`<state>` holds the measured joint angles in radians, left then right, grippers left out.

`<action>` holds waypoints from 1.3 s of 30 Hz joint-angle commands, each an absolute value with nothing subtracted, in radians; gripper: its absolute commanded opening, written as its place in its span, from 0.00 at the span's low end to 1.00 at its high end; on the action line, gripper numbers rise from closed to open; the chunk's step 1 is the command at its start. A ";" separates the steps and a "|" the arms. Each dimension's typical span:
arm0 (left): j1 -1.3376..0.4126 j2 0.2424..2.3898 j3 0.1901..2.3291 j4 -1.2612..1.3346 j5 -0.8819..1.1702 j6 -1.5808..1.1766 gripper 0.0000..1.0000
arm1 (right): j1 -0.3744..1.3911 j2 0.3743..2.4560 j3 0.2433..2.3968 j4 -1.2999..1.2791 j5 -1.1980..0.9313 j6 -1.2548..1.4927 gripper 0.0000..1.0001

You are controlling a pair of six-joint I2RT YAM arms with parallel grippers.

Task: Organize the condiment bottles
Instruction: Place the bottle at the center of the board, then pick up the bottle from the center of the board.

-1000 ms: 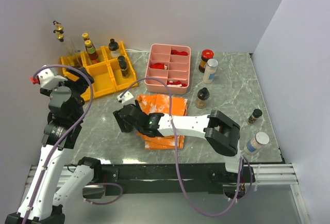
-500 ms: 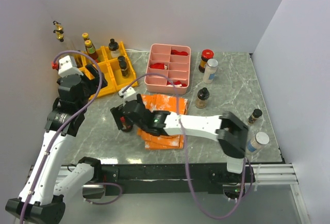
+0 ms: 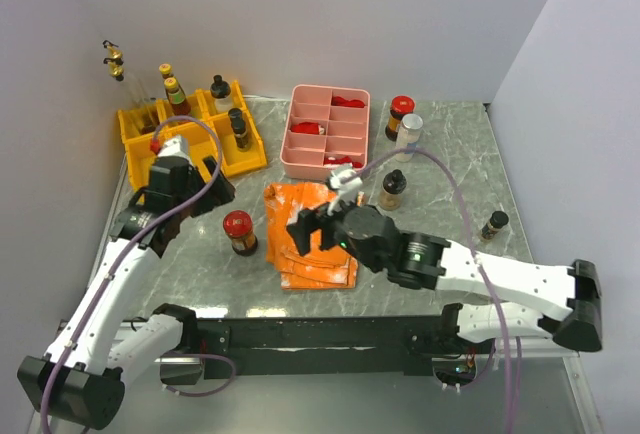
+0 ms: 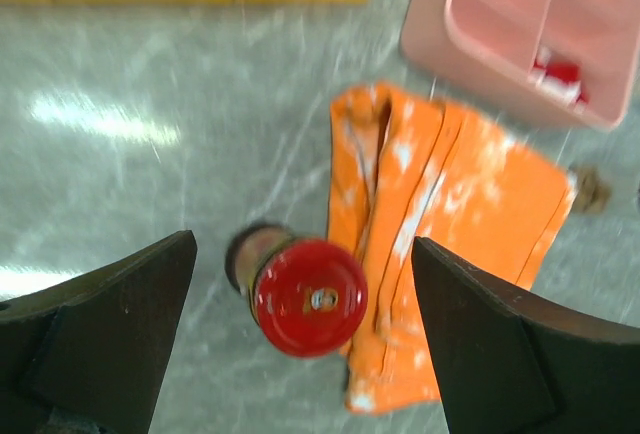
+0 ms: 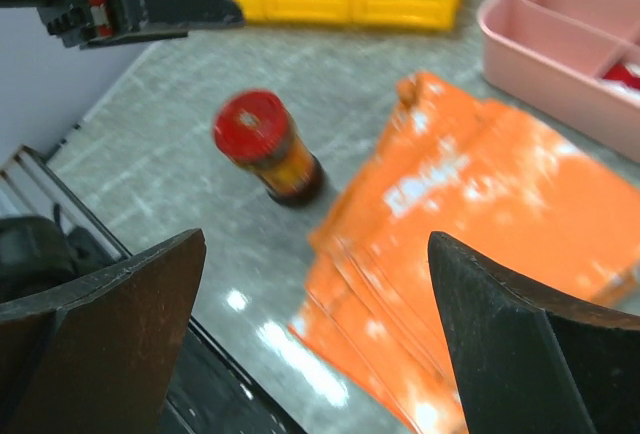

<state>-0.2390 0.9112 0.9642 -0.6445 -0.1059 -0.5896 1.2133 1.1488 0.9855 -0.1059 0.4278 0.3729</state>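
Note:
A red-capped jar (image 3: 238, 232) with dark contents stands upright on the grey table, just left of the orange cloth. My left gripper (image 3: 212, 194) hangs open above and behind it. In the left wrist view the jar's red cap (image 4: 310, 297) lies between and below the spread fingers of that gripper (image 4: 302, 244), untouched. My right gripper (image 3: 308, 226) is open over the cloth, with the jar (image 5: 265, 144) ahead of it and apart. Other condiment bottles stand in the yellow bins (image 3: 238, 126), and right of the pink tray is a red-capped one (image 3: 399, 114).
The orange folded cloth (image 3: 310, 239) lies mid-table. The pink divided tray (image 3: 330, 169) sits behind it. Yellow bins (image 3: 190, 149) fill the back left. Loose bottles stand at the right: a white-capped one (image 3: 407, 136), a dark-capped one (image 3: 392, 189) and a small one (image 3: 493, 224).
My right gripper opened, let go of the red-capped jar and drew back to the right over the cloth. My left arm swung from the bins towards the jar.

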 commanded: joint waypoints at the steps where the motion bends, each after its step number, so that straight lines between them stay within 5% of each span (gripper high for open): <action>1: -0.346 0.911 0.913 -0.641 -0.101 -0.712 0.94 | 1.216 0.998 0.882 -0.114 0.482 0.394 1.00; 6: -0.508 1.005 0.917 -0.692 -0.267 -0.814 0.96 | 1.216 0.867 0.808 -0.130 0.506 0.400 1.00; 23: -0.627 1.126 1.037 -0.842 -0.485 -0.858 0.96 | 1.216 0.652 0.716 -0.175 0.552 0.390 1.00; 39: -0.627 1.164 0.890 -0.772 -0.437 -0.913 0.95 | 1.216 0.643 0.718 -0.184 0.541 0.391 1.00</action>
<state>-0.6254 1.1423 0.9134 -0.8219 -0.4644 -0.8848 1.2133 0.6624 0.7113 -0.1894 0.5301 0.3950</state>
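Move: The red-capped bottle stands upright on the board about 16 cm below the left hand, some 3 cm back towards the base and 3 cm to its left or right no more than that, on the right side. The orange cloth lies about 17 cm to this hand's right, level with it in reach; the yellow tray is some 22 cm ahead and 13 cm left, the pink organizer about 24 cm ahead and 20 cm right. From the right hand the bottle lies about 5 cm ahead, 15 cm left and 18 cm below. The open left hand sinks about 10 cm in all onto the standing bottle, first swinging down and some 6 cm to the right, hovering while it eases a little back to the left, then dropping again and drawing slightly back, its fingers tipping some 15 to 20 degrees farther down until the open tips come close around the red cap. Meanwhile the right hand, empty and still open, withdraws about 10 cm to the right, away from the bottle and over the orange cloth, then stays there. ##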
